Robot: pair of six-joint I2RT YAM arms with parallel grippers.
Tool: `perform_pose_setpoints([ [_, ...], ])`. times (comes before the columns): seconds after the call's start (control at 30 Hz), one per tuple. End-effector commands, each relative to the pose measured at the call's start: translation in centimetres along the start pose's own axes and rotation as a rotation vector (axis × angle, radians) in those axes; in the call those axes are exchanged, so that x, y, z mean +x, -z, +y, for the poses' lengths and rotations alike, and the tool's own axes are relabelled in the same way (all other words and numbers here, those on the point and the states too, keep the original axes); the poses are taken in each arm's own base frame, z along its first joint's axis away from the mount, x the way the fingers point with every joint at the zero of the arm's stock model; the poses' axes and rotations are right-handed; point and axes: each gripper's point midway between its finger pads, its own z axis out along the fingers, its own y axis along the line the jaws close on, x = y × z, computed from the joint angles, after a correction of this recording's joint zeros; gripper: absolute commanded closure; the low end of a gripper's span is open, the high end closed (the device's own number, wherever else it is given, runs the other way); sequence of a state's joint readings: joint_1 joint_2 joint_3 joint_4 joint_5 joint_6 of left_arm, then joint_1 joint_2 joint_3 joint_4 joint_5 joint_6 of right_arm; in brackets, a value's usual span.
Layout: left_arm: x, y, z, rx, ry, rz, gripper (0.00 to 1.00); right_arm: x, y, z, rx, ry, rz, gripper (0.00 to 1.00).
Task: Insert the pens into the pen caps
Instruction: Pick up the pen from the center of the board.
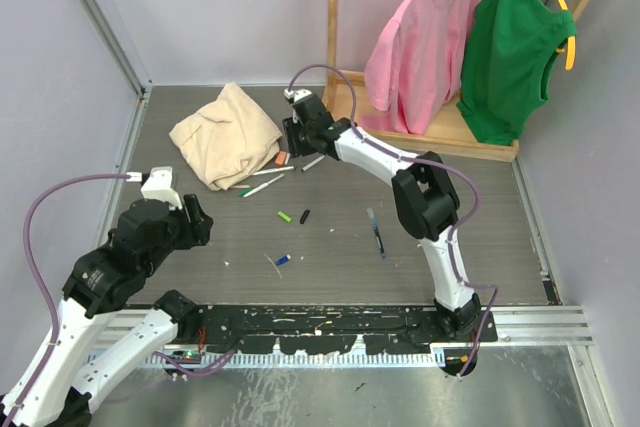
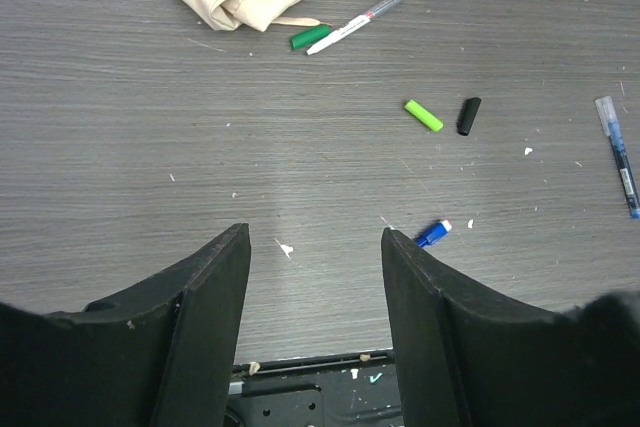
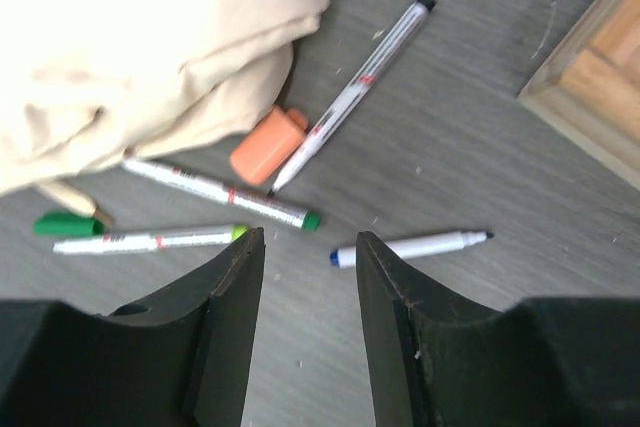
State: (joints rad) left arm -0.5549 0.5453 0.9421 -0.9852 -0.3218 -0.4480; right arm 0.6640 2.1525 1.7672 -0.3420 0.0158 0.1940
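Several pens lie beside a beige cloth (image 3: pixel 150 47): one with a black end (image 3: pixel 355 87), one with a green end (image 3: pixel 220 193), one with a light-green end (image 3: pixel 150 240), and a blue-ended pen (image 3: pixel 415 245). An orange cap (image 3: pixel 268 144) and a dark green cap (image 3: pixel 62 224) lie among them. My right gripper (image 3: pixel 308 237) hovers open over this group, holding nothing. Nearer the arms lie a light green cap (image 2: pixel 423 115), a black cap (image 2: pixel 468 115), a blue cap (image 2: pixel 432 234) and a dark blue pen (image 2: pixel 618 155). My left gripper (image 2: pixel 315 232) is open and empty above bare table.
A wooden clothes rack base (image 1: pixel 440 132) stands at the back right, carrying a pink shirt (image 1: pixel 420 37) and a green top (image 1: pixel 510 47). The beige cloth (image 1: pixel 228 132) lies at the back left. A black rail (image 1: pixel 330 332) runs along the near edge.
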Motion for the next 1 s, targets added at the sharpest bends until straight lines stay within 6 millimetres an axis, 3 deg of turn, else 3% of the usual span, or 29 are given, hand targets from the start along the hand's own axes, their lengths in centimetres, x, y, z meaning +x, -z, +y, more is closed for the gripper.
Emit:
perform_pose_setpoints([
  [0.0,-1.0,0.1,-0.4,0.021,-0.001,-0.041,0.43,-4.1,-1.1,-1.4,0.119,-0.098,-0.118,0.52],
  [0.13,-1.0,0.0,-0.4,0.023,0.0,-0.043,0.43,-5.2,-2.7,-1.7,0.156,-0.147,-0.156,0.52],
  [0.47,-1.0,0.0,-0.6,0.036,0.0,-0.044,0.43,-5.8,-6.5,-2.1,0.182,-0.176,-0.188,0.52],
  [0.53,-0.9,0.0,-0.6,0.037,0.0,-0.042,0.43,-4.9,-7.6,-2.4,0.193,-0.17,-0.171,0.52],
  [0.97,-0.8,-0.2,-0.7,0.035,0.0,-0.039,0.43,-2.1,-10.2,-2.7,0.214,-0.111,-0.095,0.56],
])
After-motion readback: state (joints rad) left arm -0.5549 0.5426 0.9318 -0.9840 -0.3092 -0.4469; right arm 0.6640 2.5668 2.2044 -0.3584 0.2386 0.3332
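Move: Ahead of the right hand lies the white pen with the black end, its middle about 8 cm farther out, 2 cm to the left and some 9 cm below. The orange cap lies roughly 3 cm back and 3 cm left of that pen's middle. The blue-tipped pen is about 4 cm ahead and 4 cm right of the right hand. From the left hand the black-ended pen is roughly 33 cm ahead, 17 cm right and 22 cm down. Reaching forward about 8 cm and sinking some 7 cm, with a small drift left, the right hand comes down towards the black-ended pen, quick and mostly forward at first, then more downward, easing off just above the pen. Meanwhile it turns about 15 degrees clockwise, bringing the still-open fingers to either side of the barrel; no touch is visible. ##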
